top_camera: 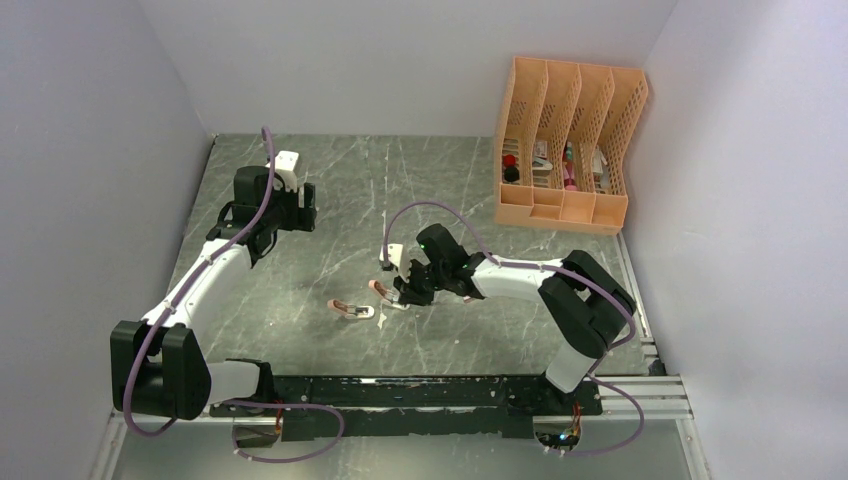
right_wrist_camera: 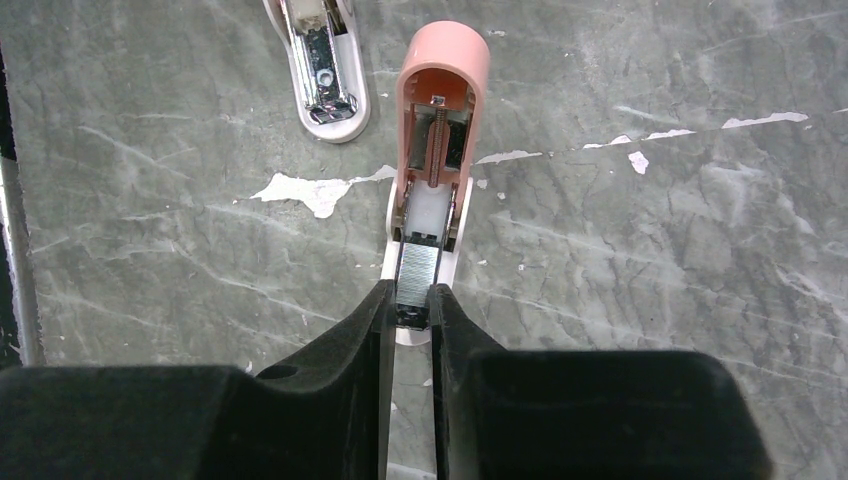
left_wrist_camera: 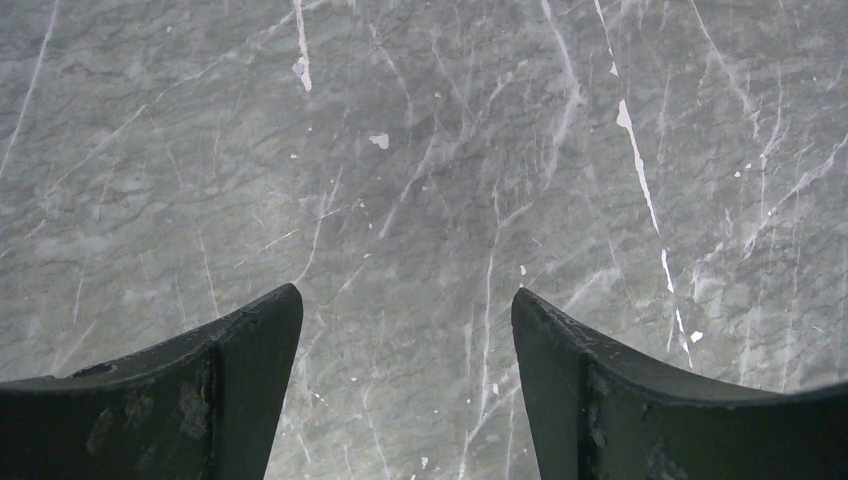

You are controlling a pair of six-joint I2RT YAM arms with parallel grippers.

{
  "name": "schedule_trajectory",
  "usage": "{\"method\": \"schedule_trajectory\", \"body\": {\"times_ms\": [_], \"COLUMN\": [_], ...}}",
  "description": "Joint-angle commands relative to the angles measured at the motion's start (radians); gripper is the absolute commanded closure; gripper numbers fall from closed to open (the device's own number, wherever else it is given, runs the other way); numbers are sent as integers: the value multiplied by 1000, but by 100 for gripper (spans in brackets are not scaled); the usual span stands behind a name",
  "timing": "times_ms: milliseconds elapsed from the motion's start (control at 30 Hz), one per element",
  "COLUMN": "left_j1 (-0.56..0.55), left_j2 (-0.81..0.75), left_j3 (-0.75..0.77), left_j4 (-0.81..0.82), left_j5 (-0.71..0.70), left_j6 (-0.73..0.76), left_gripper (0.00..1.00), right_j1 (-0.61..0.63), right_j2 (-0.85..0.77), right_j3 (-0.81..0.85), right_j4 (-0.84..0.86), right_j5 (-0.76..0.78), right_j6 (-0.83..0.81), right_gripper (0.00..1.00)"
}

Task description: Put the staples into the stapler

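Note:
A salmon-pink stapler [right_wrist_camera: 440, 110] lies flipped open on the table, its lid [right_wrist_camera: 442, 60] pointing away from me and its spring and white pusher bared. A silvery strip of staples [right_wrist_camera: 418, 270] lies along its channel, the near end pinched between the narrow jaws of my right gripper [right_wrist_camera: 411, 305]. From above, that gripper [top_camera: 405, 294] sits right at the stapler [top_camera: 378, 289]. A second open pink stapler [right_wrist_camera: 322, 75] [top_camera: 351, 310] lies just left of it. My left gripper [left_wrist_camera: 407, 330] [top_camera: 303, 208] hangs open over bare marble at the back left, holding nothing. The staples' box is not in view.
An orange slotted desk organizer [top_camera: 565, 140] with small items in it stands at the back right against the wall. White walls close the table on three sides. A black rail [top_camera: 420, 392] with the arm bases runs along the near edge.

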Motion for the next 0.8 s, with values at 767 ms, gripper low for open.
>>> {"method": "schedule_trajectory", "body": {"times_ms": [767], "left_j1": [-4], "left_j2": [9], "left_j3": [16], "left_j4": [-12], "left_j5": [18], "left_j6": [10], "left_gripper": [19], "right_j1": [3], "right_j2": [-35], "right_j3": [-38], "right_j4": [76], "right_j5": [-8], "right_j6": [9], "right_gripper": [59]}}
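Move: The open stapler I am loading lies right under my right fingertips: its middle is about 3 cm to their left, 1 cm ahead and 1 cm down, with the staples already in its channel directly below the tips. The second stapler is roughly 10 cm left and 2 cm back, and the table's white patch some 4 cm left and 3 cm back. From my left hand the open stapler is about 14 cm back, 15 cm right and 16 cm lower. I let go of the staples: my right fingers spread from a narrow gap to roughly twice that, one tip clearing each side of the stapler's channel. The hand itself stays over the near end of the tray, shifting less than half a centimetre, with no real turn of the wrist. ##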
